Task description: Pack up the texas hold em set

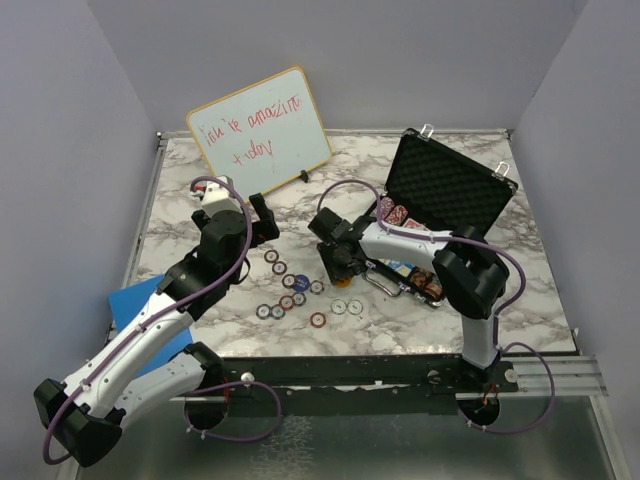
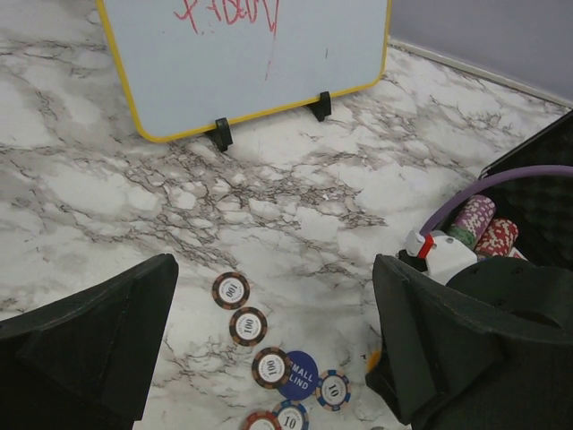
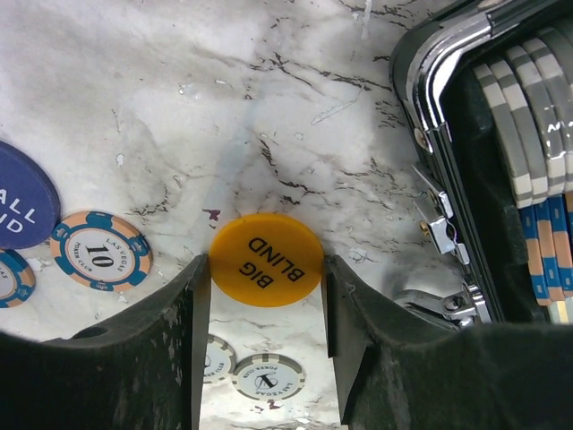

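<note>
The orange-yellow disc (image 3: pixel 266 258), marked BIG BLIND, lies flat on the marble table (image 1: pixel 200 180). My right gripper (image 3: pixel 267 279) has closed onto it, one fingertip touching each side of its edge. The black briefcase (image 1: pixel 450 180) stands open at the right, with rows of poker chips (image 3: pixel 528 134) in its tray. Loose chips (image 1: pixel 285 290) lie scattered mid-table, among them three brown ones (image 2: pixel 231 290) and a blue small-blind disc (image 2: pixel 303 374). My left gripper (image 2: pixel 273 305) hangs wide open above these chips, holding nothing. A blue-and-yellow card pack shows in the briefcase, but dice do not show.
A yellow-framed whiteboard (image 1: pixel 258 130) with red writing stands at the back left on black feet (image 2: pixel 222 134). A blue sheet (image 1: pixel 140 300) lies at the table's left edge. Silver latches (image 3: pixel 439 228) jut from the briefcase rim beside my right fingers. Two white chips (image 3: pixel 267 376) lie under that gripper.
</note>
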Robot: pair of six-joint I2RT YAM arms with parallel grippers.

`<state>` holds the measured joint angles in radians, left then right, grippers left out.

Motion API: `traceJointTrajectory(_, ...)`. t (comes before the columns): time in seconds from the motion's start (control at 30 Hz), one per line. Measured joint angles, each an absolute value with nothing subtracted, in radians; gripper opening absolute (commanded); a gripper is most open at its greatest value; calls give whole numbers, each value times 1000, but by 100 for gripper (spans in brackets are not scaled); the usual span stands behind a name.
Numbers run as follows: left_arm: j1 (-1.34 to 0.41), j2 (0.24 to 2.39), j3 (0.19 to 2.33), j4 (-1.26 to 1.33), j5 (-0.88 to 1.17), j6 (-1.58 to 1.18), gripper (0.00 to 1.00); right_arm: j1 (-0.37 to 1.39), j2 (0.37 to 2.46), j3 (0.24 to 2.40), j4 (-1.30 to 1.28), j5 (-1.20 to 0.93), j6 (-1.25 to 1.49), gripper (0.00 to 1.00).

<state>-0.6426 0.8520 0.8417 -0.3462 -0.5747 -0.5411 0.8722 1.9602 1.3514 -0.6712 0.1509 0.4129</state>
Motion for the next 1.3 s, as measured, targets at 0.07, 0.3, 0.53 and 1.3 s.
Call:
traceJointTrajectory(0.07,-643,852,841,-347,-581,-542,99,873,1948,1338,-659,159,413,41)
traceJointTrajectory(0.3,-643,859,839,-347,-611,-541,99,874,1884,1320,-674,175,411,42)
traceJointTrajectory(0.53,-643,882,839,-347,-622,-541,99,867,1735,1320,-687,225,418,42)
traceJointTrajectory(1.3,-643,894,838,-347,-622,-542,99,588,1555,1074,-725,315,452,43)
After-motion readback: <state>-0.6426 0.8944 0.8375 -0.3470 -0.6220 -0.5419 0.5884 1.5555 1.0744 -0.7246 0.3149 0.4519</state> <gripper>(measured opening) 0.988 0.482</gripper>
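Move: The right hand, down at the table with the big blind already between its fingers, is taking it to the blue-and-yellow card box in the open case, about 16 cm to its right, 4 cm ahead and a couple of centimetres higher. The case handle lies some 10 cm to its right and 1 cm back; the small blind, 10 cm to its left and 1 cm back. From the left hand, the card box is roughly 31 cm right, 1 cm ahead and 22 cm below. Still pinching the big blind by its edges, the right hand lifts it nearly straight up, to some 10 cm, then sweeps about 15 cm right and slightly forward to the card box, sinking about 5 cm again towards it at the end. The wrist turns roughly 20 degrees clockwise and the fingertips swing a little forward; the grip stays shut on the disc. ##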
